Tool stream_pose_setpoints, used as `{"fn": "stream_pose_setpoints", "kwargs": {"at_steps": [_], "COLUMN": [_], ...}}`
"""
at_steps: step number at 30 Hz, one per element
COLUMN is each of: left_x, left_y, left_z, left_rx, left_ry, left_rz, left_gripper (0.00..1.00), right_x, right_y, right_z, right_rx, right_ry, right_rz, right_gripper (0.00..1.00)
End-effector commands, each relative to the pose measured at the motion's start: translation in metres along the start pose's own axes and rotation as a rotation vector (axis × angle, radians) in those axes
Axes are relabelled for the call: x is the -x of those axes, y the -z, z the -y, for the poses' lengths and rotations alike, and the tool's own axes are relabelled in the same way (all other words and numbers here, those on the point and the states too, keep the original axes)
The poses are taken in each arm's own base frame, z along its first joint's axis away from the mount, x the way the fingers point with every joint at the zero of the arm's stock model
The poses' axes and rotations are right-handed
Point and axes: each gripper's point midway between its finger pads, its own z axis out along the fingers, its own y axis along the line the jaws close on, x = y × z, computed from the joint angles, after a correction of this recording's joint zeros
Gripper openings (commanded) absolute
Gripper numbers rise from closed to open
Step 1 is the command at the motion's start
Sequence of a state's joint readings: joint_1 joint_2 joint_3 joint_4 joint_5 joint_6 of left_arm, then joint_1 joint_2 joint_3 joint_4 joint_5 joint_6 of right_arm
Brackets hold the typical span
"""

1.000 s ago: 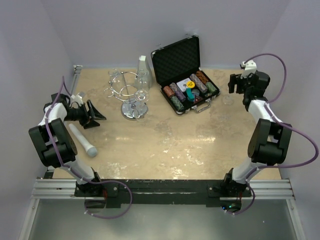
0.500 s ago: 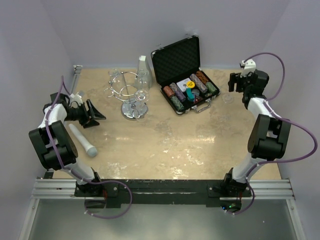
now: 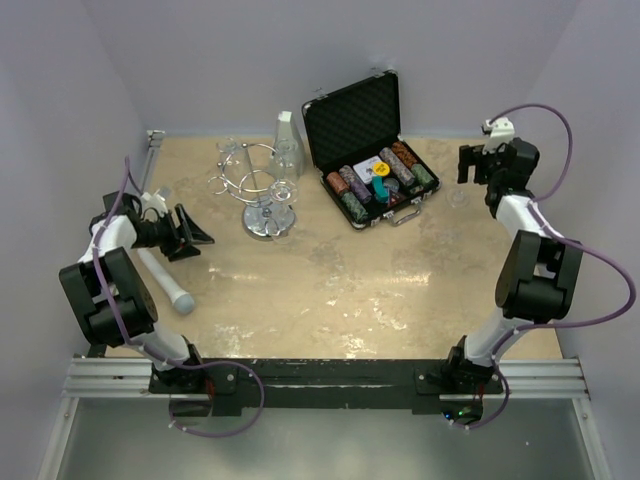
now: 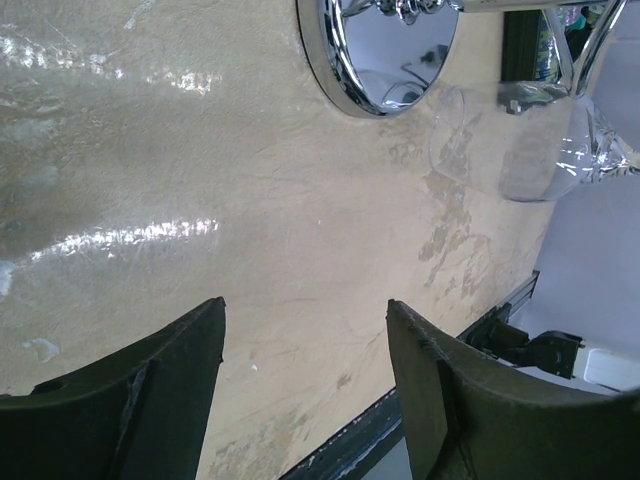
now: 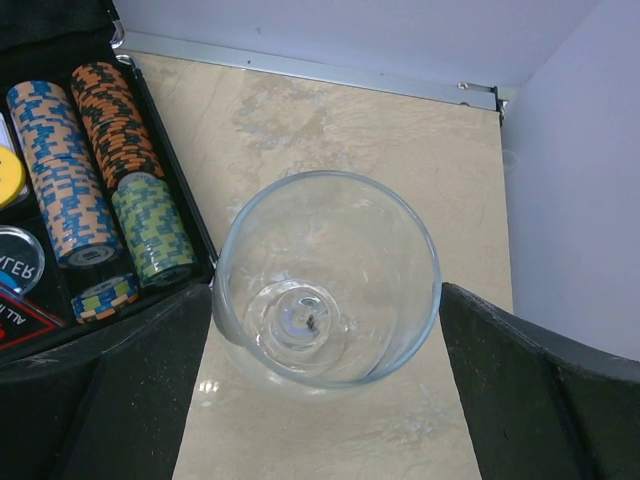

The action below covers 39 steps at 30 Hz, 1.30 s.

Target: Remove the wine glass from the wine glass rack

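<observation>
The chrome wine glass rack [image 3: 262,195] stands at the back left of the table, and clear glasses [image 3: 285,187] hang from its loops. In the left wrist view its mirrored base [image 4: 390,50] is at the top, with a hanging glass [image 4: 530,140] beside it. My left gripper [image 3: 192,232] [image 4: 305,320] is open and empty, left of the rack and apart from it. One wine glass [image 3: 457,198] [image 5: 327,275] stands upright on the table at the far right. My right gripper [image 3: 482,165] [image 5: 325,295] is open above it, with a finger on each side of the bowl.
An open black case of poker chips [image 3: 372,150] [image 5: 90,190] sits between the rack and the standing glass. A white bottle [image 3: 285,135] stands behind the rack. A white cylinder [image 3: 165,280] lies near the left arm. Walls close in at the back and the sides.
My right gripper has opened slightly wider, staying over the standing glass. My left gripper has shifted a little toward the rack.
</observation>
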State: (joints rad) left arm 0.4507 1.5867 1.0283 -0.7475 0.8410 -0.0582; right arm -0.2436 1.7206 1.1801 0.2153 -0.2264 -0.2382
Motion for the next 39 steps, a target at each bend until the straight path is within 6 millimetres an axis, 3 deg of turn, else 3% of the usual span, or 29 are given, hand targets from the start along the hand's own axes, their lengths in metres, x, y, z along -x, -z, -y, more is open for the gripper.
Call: {"fn": "stream_pose_setpoints", "kwargs": {"at_steps": [1, 7, 12, 19, 21, 23, 25, 27, 30, 36, 39], "left_x": [0.007, 0.007, 0.011, 0.020, 0.016, 0.013, 0.013, 0.011, 0.012, 0.016, 0.018], "left_y": [0.003, 0.001, 0.007, 0.028, 0.032, 0.035, 0.036, 0.035, 0.037, 0.051, 0.056], "left_z": [0.003, 0.002, 0.009, 0.035, 0.037, 0.037, 0.034, 0.029, 0.028, 0.046, 0.054], "left_rx": [-0.022, -0.023, -0.026, -0.050, -0.042, -0.025, 0.003, 0.021, 0.037, 0.032, 0.038], "left_ry": [-0.070, -0.088, -0.172, -0.457, -0.536, -0.594, -0.612, -0.602, -0.593, -0.593, -0.585], "left_rz": [0.059, 0.080, 0.141, 0.302, 0.323, 0.329, 0.332, 0.327, 0.336, 0.332, 0.323], "left_gripper": [0.70, 0.70, 0.71, 0.72, 0.73, 0.73, 0.73, 0.73, 0.72, 0.72, 0.71], "right_x": [0.057, 0.072, 0.096, 0.157, 0.175, 0.179, 0.178, 0.174, 0.162, 0.139, 0.127], "right_y": [0.022, 0.043, 0.073, 0.143, 0.166, 0.174, 0.180, 0.189, 0.200, 0.206, 0.207], "right_z": [0.012, 0.018, 0.030, 0.010, -0.014, -0.051, -0.103, -0.168, -0.237, -0.322, -0.359], "right_rx": [-0.039, -0.084, -0.163, -0.097, -0.042, 0.064, 0.207, 0.374, 0.577, 0.835, 0.928], "right_ry": [0.022, 0.014, -0.061, 0.000, 0.073, 0.142, 0.207, 0.243, 0.253, 0.262, 0.260], "right_rz": [0.105, 0.111, 0.133, 0.268, 0.335, 0.359, 0.380, 0.402, 0.408, 0.404, 0.434], "right_gripper": [0.99, 0.99, 0.99, 0.98, 0.98, 0.95, 0.91, 0.88, 0.79, 0.59, 0.55]}}
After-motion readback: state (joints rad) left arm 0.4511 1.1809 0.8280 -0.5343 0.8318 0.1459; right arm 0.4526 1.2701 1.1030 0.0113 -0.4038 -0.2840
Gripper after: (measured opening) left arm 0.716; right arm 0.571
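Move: The wine glass hanging at the rack's front right is about 49 cm left of the right hand, 12 cm back and near its height. The rack's centre is 54 cm left and 6 cm back; the chip case 25 cm left, 4 cm ahead and 15 cm below; the glass just set down sits right at the hand, its middle 6 cm below. From the left hand, the hanging glass lies 25 cm right, 3 cm ahead and 8 cm higher. Its fingers already opened, the right hand comes free of the set-down glass's bowl, climbing a good 20 cm while drawing back, then swings left towards the rack, some 33 cm in all, sinking about 10 cm late on. It turns roughly 50 degrees counter-clockwise and its fingers narrow to just over half open. The left hand, open, dips slightly, then rises 5 cm net, its wrist turning about 35 degrees. ##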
